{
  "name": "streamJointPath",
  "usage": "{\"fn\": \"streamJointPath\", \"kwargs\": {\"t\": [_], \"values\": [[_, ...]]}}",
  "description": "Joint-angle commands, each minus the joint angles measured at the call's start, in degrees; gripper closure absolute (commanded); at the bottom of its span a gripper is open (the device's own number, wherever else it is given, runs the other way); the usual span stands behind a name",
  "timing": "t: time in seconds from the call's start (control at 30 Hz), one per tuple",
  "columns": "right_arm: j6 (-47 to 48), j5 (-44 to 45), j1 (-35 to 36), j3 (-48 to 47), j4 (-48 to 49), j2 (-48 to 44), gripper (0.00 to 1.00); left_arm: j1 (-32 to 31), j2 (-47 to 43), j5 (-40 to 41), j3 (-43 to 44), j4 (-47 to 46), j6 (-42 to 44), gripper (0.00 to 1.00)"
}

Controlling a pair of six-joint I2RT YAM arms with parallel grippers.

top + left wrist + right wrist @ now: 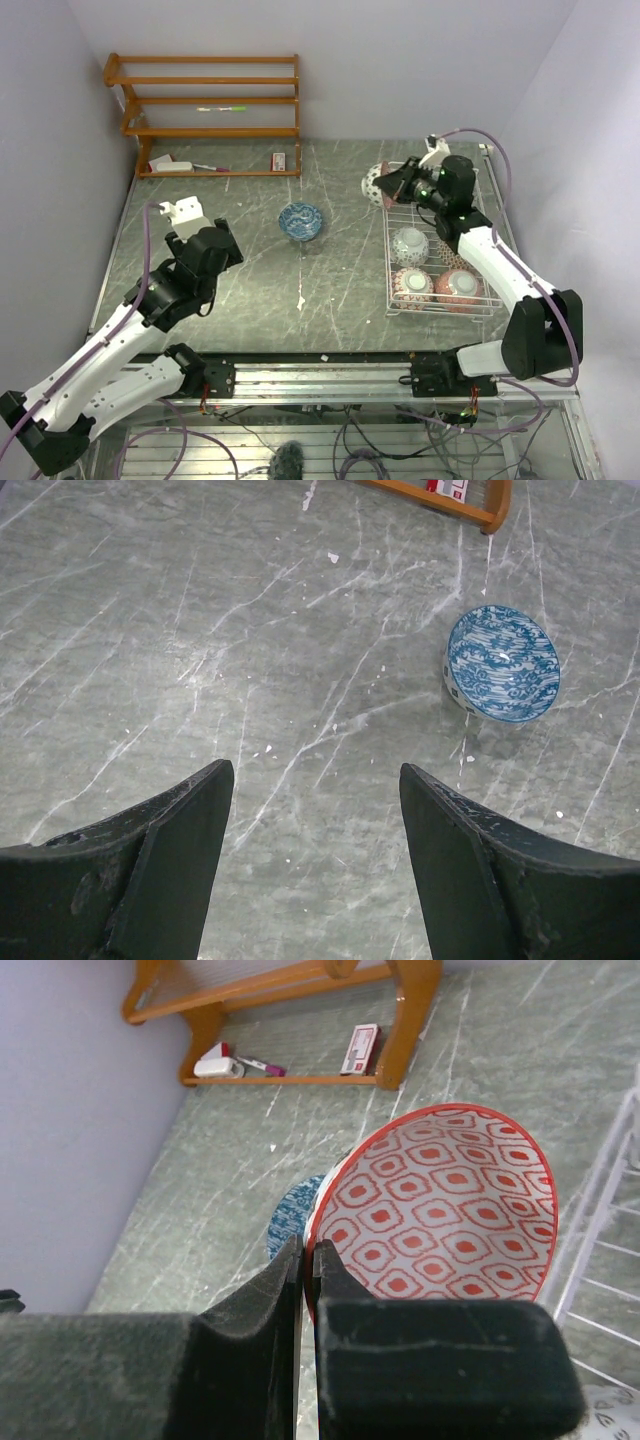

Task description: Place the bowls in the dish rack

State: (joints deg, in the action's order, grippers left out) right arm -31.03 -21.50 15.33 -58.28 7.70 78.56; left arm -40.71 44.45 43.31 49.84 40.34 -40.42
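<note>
My right gripper is shut on the rim of a bowl with a red diamond pattern inside. It holds that bowl tilted on its side off the table at the far left corner of the white wire dish rack. In the top view the red bowl hangs just ahead of the right gripper. Four bowls sit in the rack: a grey-patterned one, a brown-patterned one and two pink ones. A blue bowl stands upright on the table. My left gripper is open and holds nothing, short of the blue bowl.
An orange-brown wooden shelf unit stands at the back left with small items on its lowest shelf. The rack's wire side runs just right of the held bowl. The walls close in at both sides of the table.
</note>
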Motion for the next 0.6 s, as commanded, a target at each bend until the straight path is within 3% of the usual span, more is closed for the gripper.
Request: {"fn": "streamJointPath", "kwargs": {"t": [0.0,0.3,0.57], "values": [[-7.9,-11.0,-6.5,3.4,11.6,-0.4,1.00,-0.1,-1.1,-0.2,0.5,-0.5,0.7,0.22],[-20.5,-22.9,-19.4,11.7,29.0,3.3,1.00,-0.1,0.5,-0.4,0.7,-0.9,1.0,0.22],[-30.0,-28.3,-23.4,13.9,41.9,11.1,1.00,-0.2,1.5,0.1,0.9,-0.7,0.7,0.22]]}}
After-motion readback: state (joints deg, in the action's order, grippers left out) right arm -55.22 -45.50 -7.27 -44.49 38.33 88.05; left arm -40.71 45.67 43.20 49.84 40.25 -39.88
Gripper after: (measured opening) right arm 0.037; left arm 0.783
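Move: The right hand already holds the red-lined bowl by its rim. The free spot at the rack's far left lies about 14 cm to its right, 3 cm farther out and 18 cm below. The grey-spotted bowl in the rack is some 15 cm right and 10 cm back, the tan bowl 30 cm right and 10 cm back, the blue bowl about 24 cm left and level. From the left hand that free spot is roughly 60 cm right and 19 cm ahead. The right arm swings the bowl about 10 cm to the right, sinking some 5 cm on the way, from outside the rack's left rail in over the free far-left spot, its sideways travel easing off towards the end. Its shut fingers keep their pinch on the rim while the wrist rolls about 25 degrees, the hand's left side rising, and the fingertips tip slightly down. ##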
